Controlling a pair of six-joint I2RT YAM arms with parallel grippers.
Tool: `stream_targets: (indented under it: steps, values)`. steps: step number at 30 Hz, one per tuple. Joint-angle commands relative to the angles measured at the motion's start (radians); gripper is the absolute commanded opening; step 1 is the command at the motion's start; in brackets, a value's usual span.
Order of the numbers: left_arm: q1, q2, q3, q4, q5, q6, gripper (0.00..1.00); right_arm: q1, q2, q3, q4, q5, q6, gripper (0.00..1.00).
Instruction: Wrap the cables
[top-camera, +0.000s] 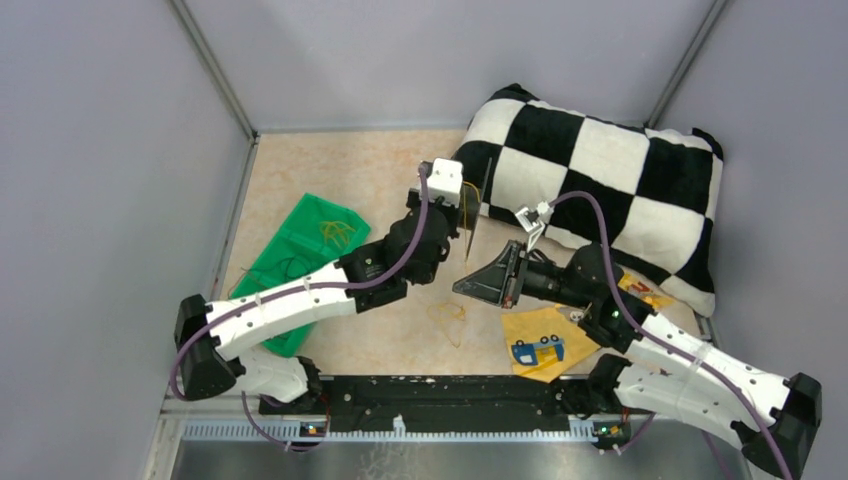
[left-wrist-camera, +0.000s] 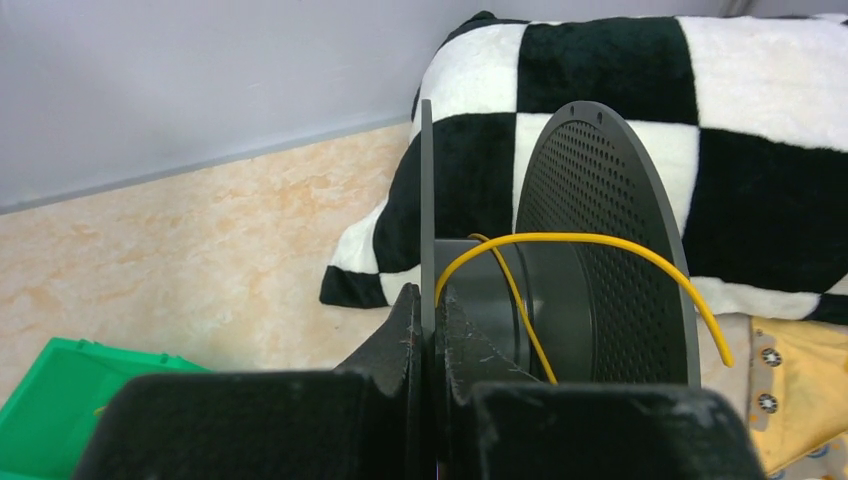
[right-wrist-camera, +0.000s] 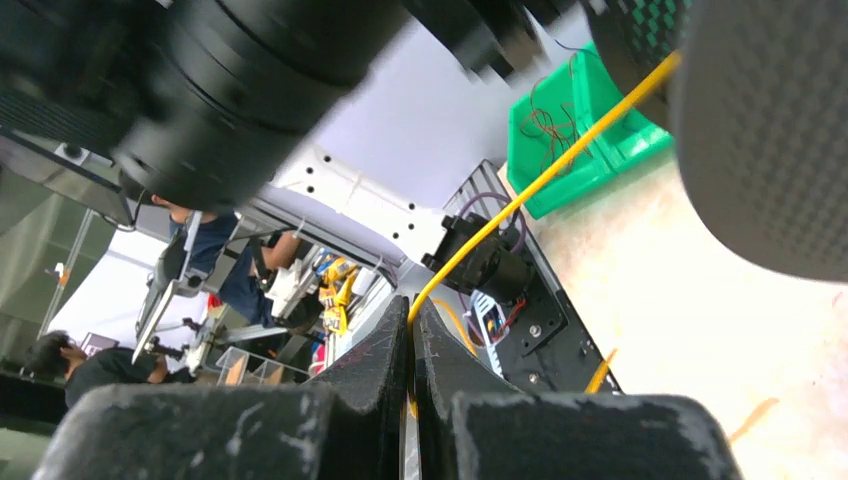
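A black spool (top-camera: 480, 205) hangs edge-on above the table's middle. My left gripper (top-camera: 468, 236) is shut on its thin near flange (left-wrist-camera: 427, 190); in the left wrist view the gripper (left-wrist-camera: 428, 295) pinches that flange, and the perforated far flange (left-wrist-camera: 610, 240) stands behind. A thin yellow cable (left-wrist-camera: 580, 240) arcs over the hub and off to the right. My right gripper (top-camera: 460, 286) sits just below the spool, and in the right wrist view the gripper (right-wrist-camera: 411, 305) is shut on the yellow cable (right-wrist-camera: 540, 180), which runs taut up toward the spool (right-wrist-camera: 770, 130).
A green bin (top-camera: 310, 240) holding more thin wires lies at the left. A loose yellow loop (top-camera: 447, 313) rests on the table in front. A black-and-white checkered pillow (top-camera: 600, 190) fills the back right. A yellow cloth (top-camera: 545, 340) lies under the right arm.
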Motion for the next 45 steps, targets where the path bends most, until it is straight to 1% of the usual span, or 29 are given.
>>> stream_targets:
  steps: [1,5,8,14,15,16,18,19,20,21,23,27,29,31,35,37,39,40,42,45]
  values:
    - [0.034,0.013,0.142,-0.067,0.03,-0.125,0.0,0.041,-0.048,-0.05,0.051,0.008,0.026,0.0]
    - [0.105,0.062,0.226,-0.218,0.122,-0.248,0.0,0.073,-0.046,-0.075,-0.002,0.044,0.017,0.0]
    - [0.116,0.074,0.23,-0.252,0.174,-0.297,0.0,0.078,-0.033,-0.096,-0.007,0.083,0.018,0.0]
    - [0.143,0.072,0.263,-0.359,0.308,-0.436,0.0,0.078,-0.053,-0.096,-0.088,0.299,-0.043,0.0]
    - [0.155,0.067,0.266,-0.377,0.334,-0.46,0.0,0.078,-0.061,-0.1,-0.095,0.333,-0.053,0.02]
    - [0.167,0.062,0.268,-0.39,0.356,-0.483,0.0,0.078,-0.065,-0.104,-0.105,0.361,-0.064,0.16]
    - [0.185,0.052,0.269,-0.407,0.371,-0.508,0.0,0.078,-0.059,-0.096,-0.142,0.382,-0.083,0.47]
    - [0.19,0.045,0.271,-0.409,0.372,-0.512,0.0,0.078,-0.054,-0.085,-0.163,0.382,-0.1,0.58]
    - [0.193,0.037,0.272,-0.407,0.369,-0.513,0.0,0.078,-0.05,-0.078,-0.182,0.375,-0.11,0.67]
    - [0.194,0.028,0.272,-0.4,0.368,-0.509,0.0,0.078,-0.051,-0.071,-0.197,0.372,-0.116,0.72]
    - [0.194,0.011,0.277,-0.382,0.365,-0.5,0.0,0.078,-0.068,-0.069,-0.214,0.379,-0.116,0.79]
    - [0.194,-0.017,0.301,-0.355,0.357,-0.456,0.0,0.078,-0.149,-0.077,-0.239,0.388,-0.129,0.84]
    - [0.194,-0.024,0.325,-0.362,0.337,-0.427,0.0,0.078,-0.199,-0.075,-0.249,0.36,-0.175,0.86]
    - [0.195,-0.03,0.353,-0.377,0.317,-0.406,0.0,0.078,-0.249,-0.066,-0.309,0.37,-0.222,0.87]
    - [0.196,-0.034,0.441,-0.401,0.309,-0.372,0.0,0.077,-0.366,-0.075,-0.447,0.506,-0.294,0.88]
    - [0.196,-0.009,0.514,-0.445,0.299,-0.358,0.0,0.077,-0.433,-0.103,-0.511,0.604,-0.294,0.88]
    - [0.196,0.003,0.565,-0.469,0.297,-0.348,0.0,0.078,-0.483,-0.16,-0.53,0.679,-0.283,0.88]
    - [0.196,0.004,0.58,-0.47,0.304,-0.344,0.0,0.077,-0.509,-0.2,-0.511,0.697,-0.275,0.88]
    - [0.196,-0.001,0.602,-0.466,0.321,-0.342,0.0,0.078,-0.552,-0.298,-0.397,0.672,-0.279,0.86]
    - [0.196,-0.015,0.628,-0.465,0.328,-0.34,0.0,0.077,-0.568,-0.464,-0.11,0.581,-0.302,0.82]
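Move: The left fingers grip the spool by its left flange. The spool's middle is about 5 cm ahead and 4 cm right of the left hand, nearly level with it. The right hand pinches the yellow cable, with the spool some 19 cm ahead and 4 cm to its right. Loose cable on the table lies about 8 cm ahead, 4 cm left and 30 cm below the right hand; the yellow cloth is 17 cm right and 3 cm ahead. Carry the pinched cable down about 8 cm, easing slightly forward, then open the right gripper wide to let it go and draw right towards the cloth, sinking again at the end. Keep the left pinch on the spool flange: tip and dip the spool some 4 cm, then raise it about 17 cm, rolling its right side up some 20 degrees. ##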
